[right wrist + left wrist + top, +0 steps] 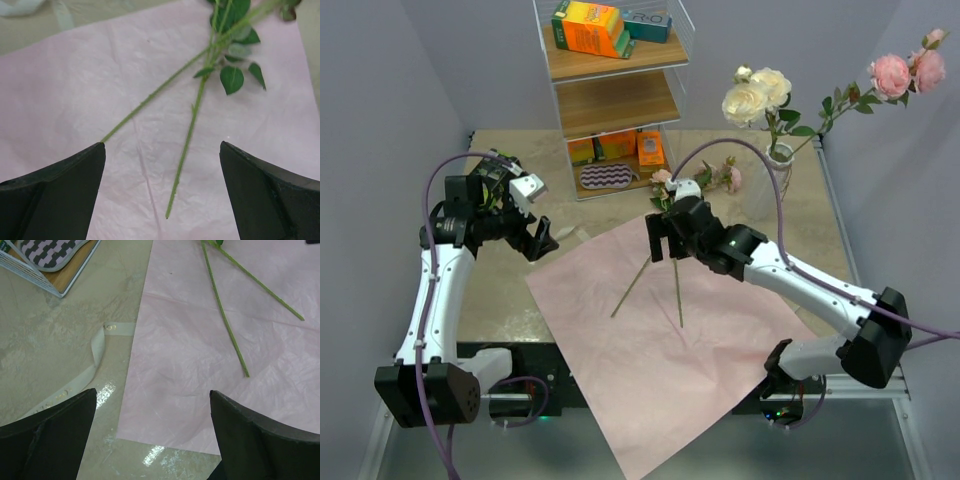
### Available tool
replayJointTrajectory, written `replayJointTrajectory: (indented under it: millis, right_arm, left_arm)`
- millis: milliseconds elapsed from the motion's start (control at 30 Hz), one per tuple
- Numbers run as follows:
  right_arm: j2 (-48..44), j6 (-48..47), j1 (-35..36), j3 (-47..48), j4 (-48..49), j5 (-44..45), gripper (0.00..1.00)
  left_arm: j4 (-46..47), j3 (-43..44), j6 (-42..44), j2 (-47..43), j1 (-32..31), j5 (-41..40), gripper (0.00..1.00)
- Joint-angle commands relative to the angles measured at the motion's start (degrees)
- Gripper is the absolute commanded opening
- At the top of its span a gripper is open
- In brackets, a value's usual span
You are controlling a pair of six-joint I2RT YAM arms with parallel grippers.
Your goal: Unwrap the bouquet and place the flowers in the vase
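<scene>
The bouquet lies unwrapped, its pink sheet [660, 350] spread flat on the table. Two flowers rest on it, their long green stems [678, 295] crossing and their pink blooms [732, 178] lying off its far corner. My right gripper [660, 240] hovers open over those stems [187, 145], with nothing between its fingers. Leaves [231, 79] show ahead of it. My left gripper [542, 240] is open above the sheet's left edge [200, 365], empty. The vase [778, 172] stands at the back right and holds cream roses [757, 95] and pink roses [900, 72].
A cream ribbon [97, 352] lies loose on the table left of the sheet. A white wire shelf rack [610, 90] with boxes stands at the back centre, a striped pad [608, 177] on its lowest level. Grey walls close in on both sides.
</scene>
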Motion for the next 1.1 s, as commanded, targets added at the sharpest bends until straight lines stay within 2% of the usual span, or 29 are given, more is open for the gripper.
replayJointTrajectory:
  millis: [0, 67, 100, 200, 233, 267, 300, 400, 567, 767, 1067]
  right_arm:
    - [1.42, 18.25, 0.56, -9.22, 8.86, 8.02, 0.99]
    - [1.77, 21.95, 0.29, -11.70, 13.01, 6.36, 0.99]
    - [2.03, 22.06, -0.23, -13.80, 18.16, 3.73, 0.99]
    - [5.19, 23.10, -0.59, -13.48, 20.33, 6.67, 0.79]
    - [6.94, 23.89, -0.59, -11.73, 18.50, 8.09, 0.67]
    - [10.96, 25.56, -0.59, -7.19, 16.39, 8.80, 0.65]
    - [13.44, 26.18, -0.50, -4.88, 12.37, 9.15, 0.64]
    - [19.95, 27.59, -0.41, 0.85, 9.61, 7.93, 0.68]
    - [24.00, 33.12, -0.41, 2.87, 8.99, 8.89, 0.67]
    - [28.40, 38.04, -0.41, 6.66, 2.92, 12.05, 0.67]
    - [33.58, 40.60, -1.11, 9.29, 2.39, 15.57, 0.68]
  left_arm:
    - [2.25, -1.47, 1.62, -0.73, 0.52, -0.36, 0.99]
    - [2.08, -1.65, 1.80, -0.82, 0.61, -0.45, 0.99]
    - [2.08, -1.74, 2.06, -0.90, 0.52, -0.36, 0.99]
    - [1.99, -1.65, 2.50, -1.25, 0.61, -0.80, 0.99]
    - [1.90, -1.65, 2.68, -1.34, 0.52, -0.89, 0.99]
    - [1.81, -1.74, 2.86, -1.52, 0.52, -0.89, 0.99]
    - [1.72, -1.83, 3.12, -1.69, 0.61, -1.06, 0.99]
    - [1.63, -2.26, 3.73, -2.13, 0.52, -1.24, 0.99]
    - [1.72, -3.32, 4.44, -2.31, 0.52, -1.33, 0.99]
    - [1.20, -3.32, 5.58, -1.96, 0.52, -1.06, 0.99]
    - [0.58, -2.88, 6.37, -1.61, 0.52, -0.97, 0.99]
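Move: The right hand hangs over the pink paper; the middle of the left-hand pink rose's stem lies about 6 cm ahead, 3 cm to its left and 19 cm below. The other rose's stem is some 7 cm to the right of that one, and the leaf cluster about 10 cm farther out and 9 cm right of it. The vase stands roughly 16 cm ahead and 21 cm right of the hand. From the idle left hand that left-hand stem is about 7 cm ahead, 19 cm right, 19 cm below. Down fast towards the left-hand rose's stem, the right hand sinks about 10 cm, then slides forward and left at that height before easing lower again, some 15 cm down in all. Meanwhile the wrist swings roughly 35 degrees clockwise and tips further down, and the fingers narrow from wide open to about two-thirds, ending astride the stem and just above it. ##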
